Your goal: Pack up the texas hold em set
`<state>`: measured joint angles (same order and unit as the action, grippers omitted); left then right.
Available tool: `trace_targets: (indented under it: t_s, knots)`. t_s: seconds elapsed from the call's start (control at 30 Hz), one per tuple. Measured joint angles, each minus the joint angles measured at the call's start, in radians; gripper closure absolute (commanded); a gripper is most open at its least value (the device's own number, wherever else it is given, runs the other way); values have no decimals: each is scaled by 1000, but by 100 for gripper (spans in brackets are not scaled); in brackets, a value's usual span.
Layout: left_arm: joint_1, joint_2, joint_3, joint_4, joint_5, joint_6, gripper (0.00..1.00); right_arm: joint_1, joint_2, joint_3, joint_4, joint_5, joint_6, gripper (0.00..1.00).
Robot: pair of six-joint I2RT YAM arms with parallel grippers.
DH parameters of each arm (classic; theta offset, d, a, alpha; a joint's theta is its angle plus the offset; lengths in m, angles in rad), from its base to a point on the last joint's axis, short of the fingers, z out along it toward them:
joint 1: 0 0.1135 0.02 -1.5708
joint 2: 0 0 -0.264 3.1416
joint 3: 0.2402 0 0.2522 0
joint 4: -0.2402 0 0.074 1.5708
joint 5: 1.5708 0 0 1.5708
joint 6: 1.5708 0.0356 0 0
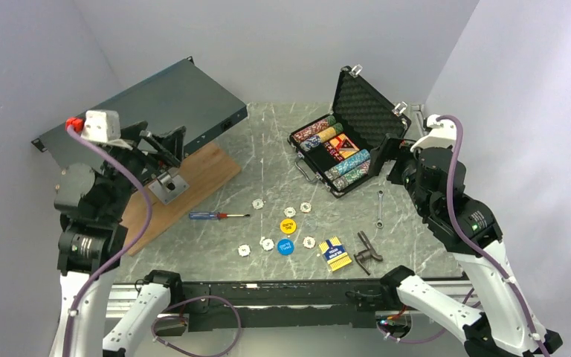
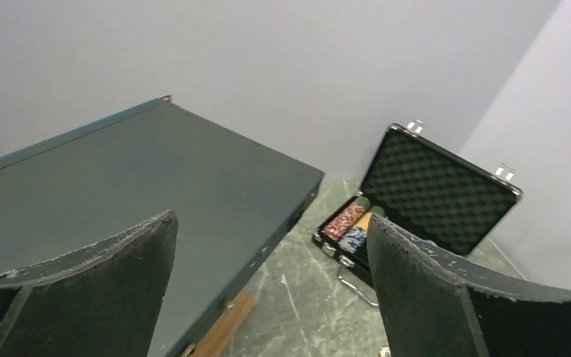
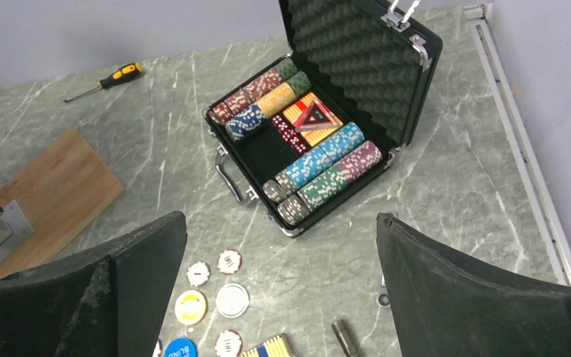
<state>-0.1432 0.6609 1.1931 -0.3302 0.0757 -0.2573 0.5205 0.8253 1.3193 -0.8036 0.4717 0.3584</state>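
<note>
The black briefcase (image 1: 314, 165) stands open at the back right, its foam-lined lid (image 1: 364, 100) upright and rows of multicoloured chips (image 3: 320, 165) inside. On the table in front lie small white chips (image 1: 291, 212), a yellow disc (image 1: 288, 225), a blue disc (image 1: 285, 245) and the blue-yellow card deck (image 1: 334, 254). My right gripper (image 3: 282, 216) hovers open just right of the case, behind these loose pieces, holding nothing. My left gripper (image 2: 271, 219) hangs open and empty at the far left, above a dark metal box.
A dark flat metal box (image 1: 156, 104) leans over a wooden board (image 1: 201, 175) with a metal bracket (image 1: 169, 186). A red-blue screwdriver (image 1: 218, 216), a silver wrench (image 1: 380, 208) and a black tool (image 1: 366, 253) lie among the pieces. A yellow-black screwdriver (image 3: 108, 78) lies farther back.
</note>
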Motion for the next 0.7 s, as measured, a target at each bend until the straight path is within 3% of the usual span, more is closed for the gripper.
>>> trace_targets:
  t_s: [0.17, 0.37, 0.7]
  knots:
    - [-29, 156, 110, -26, 141, -25, 1, 0, -15, -35, -9, 1, 6, 0]
    - [-180, 320, 141, -36, 183, -18, 1, -1, 4, -138, -34, -93, 22, 0]
    - [-274, 302, 58, -1, 274, 47, 1, 21, 312, -357, -103, -387, 82, 0]
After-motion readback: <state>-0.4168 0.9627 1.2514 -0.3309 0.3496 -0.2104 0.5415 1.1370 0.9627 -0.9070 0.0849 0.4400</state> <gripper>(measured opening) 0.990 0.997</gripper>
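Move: The card deck lies about 9 cm left of the right hand, 4 cm back and 36 cm below. Level with it, the T-handled tool is roughly 9 cm to its right and 1 cm farther out; a white chip is 7 cm left and 4 cm farther out of the deck. From the left hand, the nearest loose chip is some 16 cm right, 13 cm ahead and 46 cm down; the screwdriver lies 4 cm right, 9 cm ahead, equally low. Drop the right gripper, slowly at first and then fast, about 24 cm towards the card deck, drifting some 6 cm left and easing back at the end while you tip the fingers down some 45 degrees and turn them slightly counter-clockwise. Meanwhile swing the left gripper about 13 cm right and a little down towards the loose chips, turning it clockwise. Keep both grippers wide open and touch nothing. ##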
